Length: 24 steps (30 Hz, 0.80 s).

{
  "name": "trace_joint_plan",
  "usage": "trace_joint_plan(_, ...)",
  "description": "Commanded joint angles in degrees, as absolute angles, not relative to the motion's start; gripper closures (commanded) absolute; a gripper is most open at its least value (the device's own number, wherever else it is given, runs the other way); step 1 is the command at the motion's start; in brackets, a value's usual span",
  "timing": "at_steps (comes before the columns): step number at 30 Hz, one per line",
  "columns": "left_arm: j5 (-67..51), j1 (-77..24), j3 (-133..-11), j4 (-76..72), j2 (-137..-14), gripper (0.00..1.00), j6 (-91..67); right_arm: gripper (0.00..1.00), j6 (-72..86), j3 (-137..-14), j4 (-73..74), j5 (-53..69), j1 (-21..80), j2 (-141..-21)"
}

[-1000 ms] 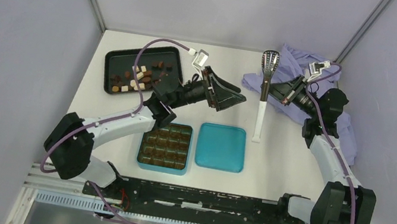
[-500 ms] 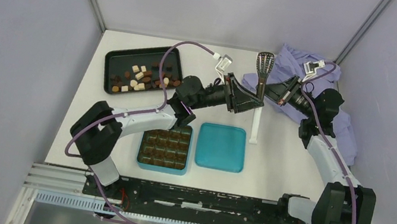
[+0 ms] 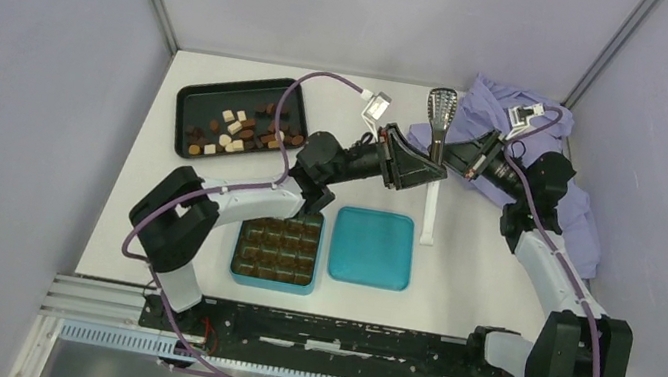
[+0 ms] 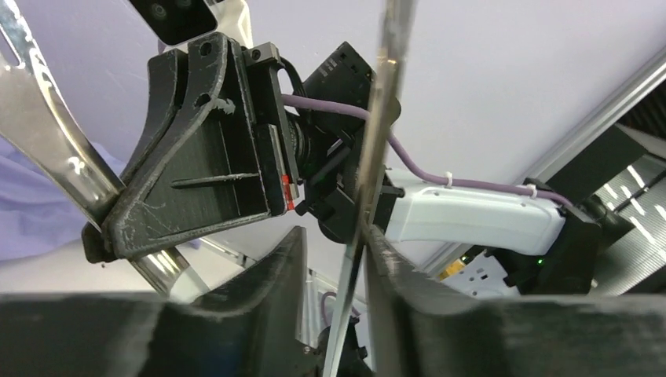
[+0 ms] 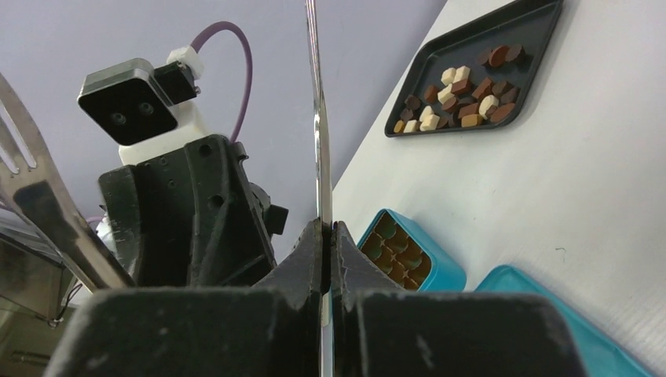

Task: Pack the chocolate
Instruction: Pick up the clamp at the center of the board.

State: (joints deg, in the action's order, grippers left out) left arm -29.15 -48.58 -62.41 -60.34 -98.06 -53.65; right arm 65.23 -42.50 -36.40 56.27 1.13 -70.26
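Observation:
The chocolate point(image 3: 244, 126), small dark, tan and cream pieces, lies in a black tray point(image 3: 192, 100) at the back left and also shows in the right wrist view point(image 5: 459, 98). Metal tongs point(image 3: 443, 115) hang between both arms at mid-table. My right gripper point(image 3: 451, 157) is shut on one thin blade of the tongs point(image 5: 316, 118), fingertips point(image 5: 326, 236) pressed tight to it. My left gripper point(image 3: 434, 172) is partly open around the other blade point(image 4: 377, 141). That blade runs between its fingers point(image 4: 336, 243) against the right one.
A teal box point(image 3: 238, 244) with a brown grid insert sits at the front, its teal lid point(image 3: 372, 247) beside it on the right. A purple cloth point(image 3: 505, 104) is bunched at the back right, under the right arm.
My left arm has swung right, from beside the tray to the tongs, and its jaws have partly closed around a blade. The right gripper kept its grip and barely moved.

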Motion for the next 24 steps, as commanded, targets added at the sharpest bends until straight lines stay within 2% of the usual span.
trace_joint_plan(1, -26.7, -47.8, -62.3, -63.9, -96.0, 0.48, -54.2, 1.0, 66.3, -45.0, -41.0, 57.7, 1.9, -68.3)
trace_joint_plan(4, -21.3, -47.8, -58.1, -58.7, -89.7, 0.22, -48.0, 1.0, 66.7, -47.9, -41.4, 57.7, 1.5, -69.1)
trace_joint_plan(8, -12.3, -47.8, -53.0, -50.9, -79.7, 0.01, -37.6, 1.0, 67.8, -52.2, -41.4, 57.3, 1.1, -70.3)
trace_joint_plan(12, -9.1, -47.7, -51.3, -42.1, -73.1, 0.0, -31.3, 1.0, 68.9, -56.1, -39.8, 56.0, 1.1, -71.4)
trace_joint_plan(14, -12.3, -47.8, -51.3, -41.3, -72.9, 0.0, -31.3, 1.0, 69.8, -58.2, -38.6, 55.3, 1.0, -72.1)
trace_joint_plan(18, -19.3, -47.9, -52.2, -47.1, -77.3, 0.0, -36.9, 1.0, 71.8, -60.6, -35.0, 53.4, 1.1, -73.4)
trace_joint_plan(24, -17.8, -48.8, -53.4, -54.7, -81.9, 0.0, -39.5, 1.0, 73.6, -60.8, -31.8, 51.9, 2.1, -73.9)
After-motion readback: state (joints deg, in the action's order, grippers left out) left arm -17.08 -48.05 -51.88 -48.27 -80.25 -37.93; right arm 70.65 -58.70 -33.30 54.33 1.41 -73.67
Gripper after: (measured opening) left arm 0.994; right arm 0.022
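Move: The clamp is already in the air between the hands. Its free leg stands between the left fingers, with its middle about 1 cm ahead and 1 cm to the right. The right hand grips the other leg, and from it the middle lies 4 cm back and 3 cm left. The teal tray is some 13 cm back, 9 cm left and 29 cm below the right hand; the chocolate box is 15 cm back and 28 cm left, the black tray 12 cm ahead and 42 cm left. The clamp's free leg comes out from between the left fingers as they open wide; that hand draws off left and up about 9 cm, turning some 20 degrees counter-clockwise, then sinks and comes back right a little. The right hand keeps its pinch on the other leg and, after a brief hold, lifts the clamp about 9 cm, easing slightly forward late on. ##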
